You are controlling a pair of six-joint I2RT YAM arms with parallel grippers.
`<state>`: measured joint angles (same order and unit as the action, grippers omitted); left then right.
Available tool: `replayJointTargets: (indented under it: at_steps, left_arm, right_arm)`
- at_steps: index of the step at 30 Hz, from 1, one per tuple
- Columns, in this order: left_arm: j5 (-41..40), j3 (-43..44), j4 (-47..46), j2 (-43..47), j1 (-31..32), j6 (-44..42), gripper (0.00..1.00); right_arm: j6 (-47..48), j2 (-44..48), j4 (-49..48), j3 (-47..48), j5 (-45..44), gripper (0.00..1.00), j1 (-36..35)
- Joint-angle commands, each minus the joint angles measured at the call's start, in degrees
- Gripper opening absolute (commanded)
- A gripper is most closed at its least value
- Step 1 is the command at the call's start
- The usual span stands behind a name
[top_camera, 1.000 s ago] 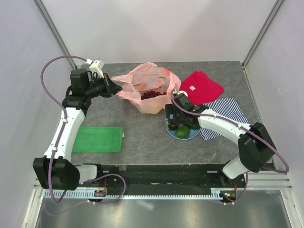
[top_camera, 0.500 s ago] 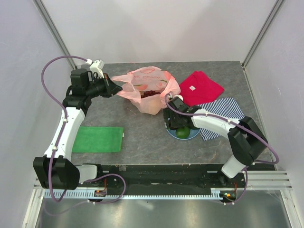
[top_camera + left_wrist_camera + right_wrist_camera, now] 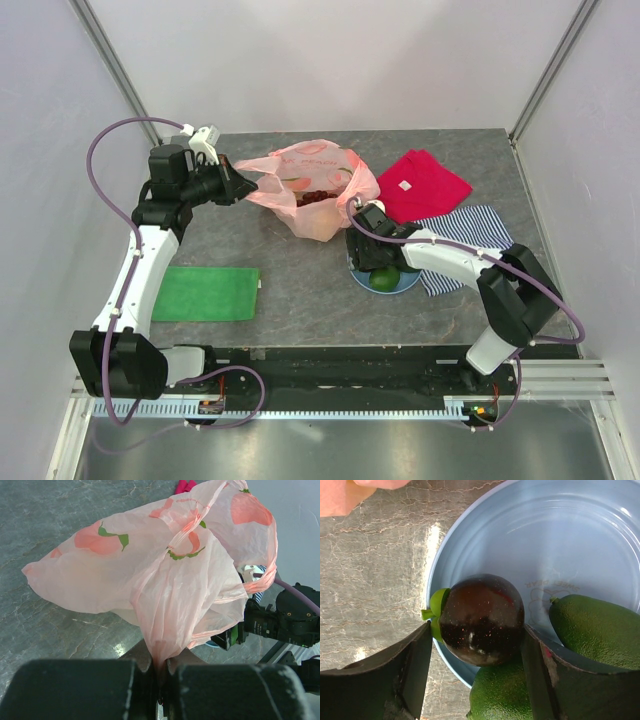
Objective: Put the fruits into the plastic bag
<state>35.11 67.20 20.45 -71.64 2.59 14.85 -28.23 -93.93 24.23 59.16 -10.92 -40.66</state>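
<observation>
The pink plastic bag (image 3: 310, 180) stands at the back middle, with dark red grapes (image 3: 318, 198) inside. My left gripper (image 3: 245, 185) is shut on its gathered edge (image 3: 161, 645) and holds it up. My right gripper (image 3: 362, 262) is low over the blue plate (image 3: 408, 286). In the right wrist view its jaws straddle a dark purple-brown round fruit (image 3: 482, 619) on the plate (image 3: 560, 540). The right finger (image 3: 540, 670) is against the fruit and the left finger (image 3: 415, 665) is at its green calyx, the gripper (image 3: 476, 630) closed on the fruit. A green avocado (image 3: 597, 630) and a round green lime (image 3: 502, 695) lie beside it.
A red folded cloth (image 3: 425, 183) lies at the back right, with a striped cloth (image 3: 475, 240) in front of it under the right arm. A green cloth (image 3: 205, 293) lies near the left arm's base. The bag's side is close to the plate.
My right gripper has come down around the dark fruit, and its jaws have narrowed. The left gripper and the bag have not moved.
</observation>
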Motion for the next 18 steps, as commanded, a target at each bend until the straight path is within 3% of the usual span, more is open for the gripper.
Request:
replayJointTargets:
  at_steps: [1, 12, 18]
  left_arm:
    - [1.18, 0.39, -1.64, -0.43, -0.30, 0.35, 0.02]
    - [1.36, 0.30, -1.64, -0.52, -0.30, 0.44, 0.02]
    - [1.54, 0.39, -1.64, -0.79, -0.30, 0.53, 0.02]
  right_arm:
    - [0.81, 1.11, -0.94, 1.75, -1.12, 0.53, -0.12]
    - [6.60, 12.00, -3.48, 0.79, 0.89, 0.51, -2.40]
    - [12.22, 19.47, -6.73, -0.44, 10.46, 0.51, -3.63]
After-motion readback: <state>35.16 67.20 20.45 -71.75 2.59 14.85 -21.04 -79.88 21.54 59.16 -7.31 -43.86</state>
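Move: The right hand already has the mangosteen between its fingers at the plate's left edge; the bag's open mouth lies about 15 cm ahead, 11 to the left and slightly higher, with the grapes inside at about hand height. The plate's middle is some 5 cm right and level, the near avocado 5 right and 4 back, the far avocado 9 right and level. From the left hand the bag's mouth is roughly 5 cm ahead, 13 right and 20 below. Still gripping the mangosteen across its sides, the right hand lifts it off the plate, nearly straight up at first and gathering speed, about 9 cm in all, drifting some 3 cm left late in the rise. The wrist tips its fingers up and outward by roughly 15 degrees and turns a little counter-clockwise. The left hand stays put, keeping its pinch on the bag's edge. ##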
